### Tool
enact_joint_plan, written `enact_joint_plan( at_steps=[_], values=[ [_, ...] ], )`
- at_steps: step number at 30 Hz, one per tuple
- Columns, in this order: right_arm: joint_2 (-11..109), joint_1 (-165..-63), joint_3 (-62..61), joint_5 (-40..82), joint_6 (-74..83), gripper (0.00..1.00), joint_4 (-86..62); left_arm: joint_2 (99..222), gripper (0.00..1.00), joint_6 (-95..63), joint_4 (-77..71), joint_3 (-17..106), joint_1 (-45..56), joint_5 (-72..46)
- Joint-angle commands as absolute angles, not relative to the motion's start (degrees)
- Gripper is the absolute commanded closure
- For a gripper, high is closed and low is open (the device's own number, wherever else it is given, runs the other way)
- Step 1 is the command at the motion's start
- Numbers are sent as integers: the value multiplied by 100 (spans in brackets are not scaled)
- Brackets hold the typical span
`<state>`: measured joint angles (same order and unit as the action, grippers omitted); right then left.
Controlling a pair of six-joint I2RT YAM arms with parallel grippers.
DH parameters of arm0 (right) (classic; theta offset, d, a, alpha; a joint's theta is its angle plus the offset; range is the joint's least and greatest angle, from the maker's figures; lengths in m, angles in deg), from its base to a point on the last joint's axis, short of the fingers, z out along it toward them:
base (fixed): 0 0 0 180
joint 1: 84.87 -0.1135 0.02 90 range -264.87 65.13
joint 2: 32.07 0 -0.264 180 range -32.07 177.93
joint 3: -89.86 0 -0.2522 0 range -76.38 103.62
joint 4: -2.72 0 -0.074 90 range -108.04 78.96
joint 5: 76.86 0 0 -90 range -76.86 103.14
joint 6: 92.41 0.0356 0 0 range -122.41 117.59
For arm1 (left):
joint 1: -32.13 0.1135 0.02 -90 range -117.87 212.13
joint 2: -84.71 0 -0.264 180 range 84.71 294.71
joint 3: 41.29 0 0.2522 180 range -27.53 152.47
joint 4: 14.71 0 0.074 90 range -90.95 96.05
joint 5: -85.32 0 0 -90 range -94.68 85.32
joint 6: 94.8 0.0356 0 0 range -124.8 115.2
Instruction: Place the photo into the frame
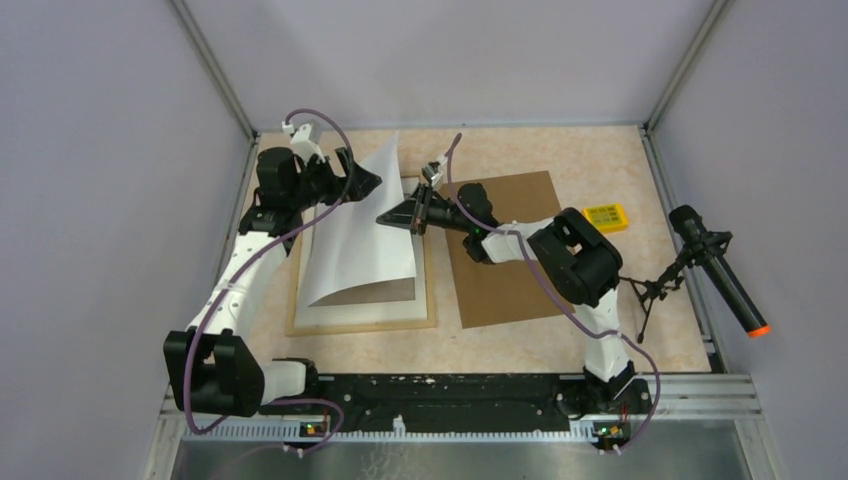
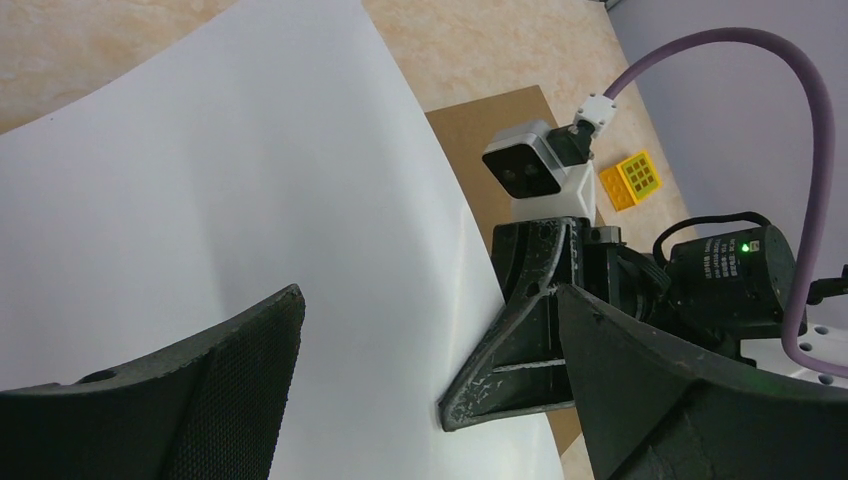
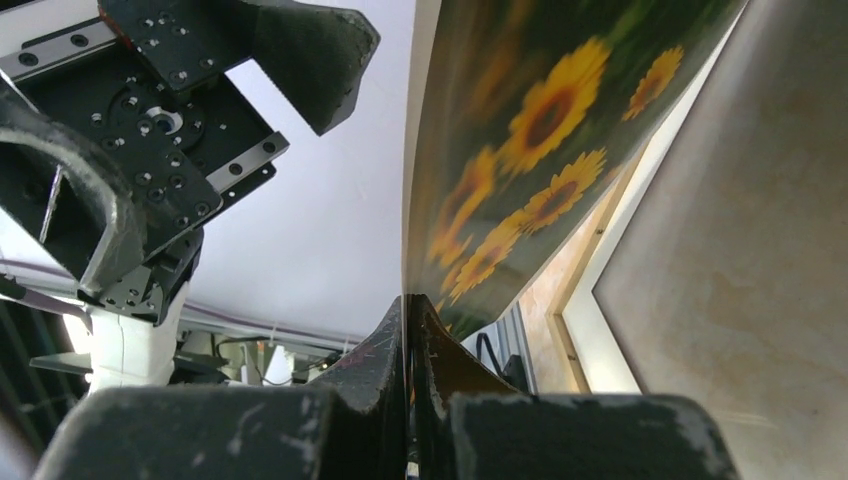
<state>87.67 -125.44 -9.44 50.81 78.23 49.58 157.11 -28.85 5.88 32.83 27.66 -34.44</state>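
The photo (image 1: 355,235) hangs curled above the frame (image 1: 362,324), its white back (image 2: 250,190) facing up and left. Its sunflower side (image 3: 540,130) shows in the right wrist view. My right gripper (image 1: 388,217) is shut on the photo's right edge, the sheet pinched between the closed tips (image 3: 408,305); those tips (image 2: 475,405) also show in the left wrist view. My left gripper (image 1: 368,180) is open at the photo's upper left, with its fingers (image 2: 240,380) spread wide in front of the white back and holding nothing.
A white mat (image 1: 350,313) lies inside the wooden frame. A brown backing board (image 1: 505,270) lies to the frame's right, under the right arm. A small yellow block (image 1: 606,217) sits further right, and a black microphone (image 1: 720,270) stands on a stand at the right edge.
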Motion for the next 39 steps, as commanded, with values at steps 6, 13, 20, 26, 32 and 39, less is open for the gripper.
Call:
enact_joint_plan(
  at_steps=[6,13,20,26,32,39],
  values=[
    [9157,-12574,-405,4935,8207,100,5251,15661,1,-2905,310,3242,2825,-3500],
    [9269,-12626,-293,4860,7985,100,4948,15654,1,-2906,310,3242,2844,-3517],
    [9329,-12626,-453,4785,7605,100,4604,15660,1,-2924,306,3242,2866,-3549],
    [9328,-12624,-524,4672,7146,100,4158,15670,1,-2932,308,3242,2870,-3552],
    [9189,-12626,-609,4464,6557,100,3548,15678,1,-2932,300,3242,2878,-3550],
    [8903,-12715,-963,4060,6336,97,3373,15689,1,-2959,275,3233,2879,-3587]
  ],
)
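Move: The right hand pinches the raised photo by its right edge. The middle of the frame it is to go into lies about 18 cm below, 5 cm ahead and 6 cm to the left. The frame's right rail is some 9 cm to this hand's right and 5 cm ahead, and the brown board's middle about 27 cm right and 5 cm ahead. From the left hand, the frame's middle is roughly 25 cm below, 3 cm back and 1 cm left. Keeping its pinch on the photo's right edge, the right hand first eases about 2 cm forward and a little to the left while starting to sink. It then lowers ever faster towards the frame, some 10 cm down in all, while its left-pointing fingertips tip down about 15 degrees to lay the sheet flatter. ##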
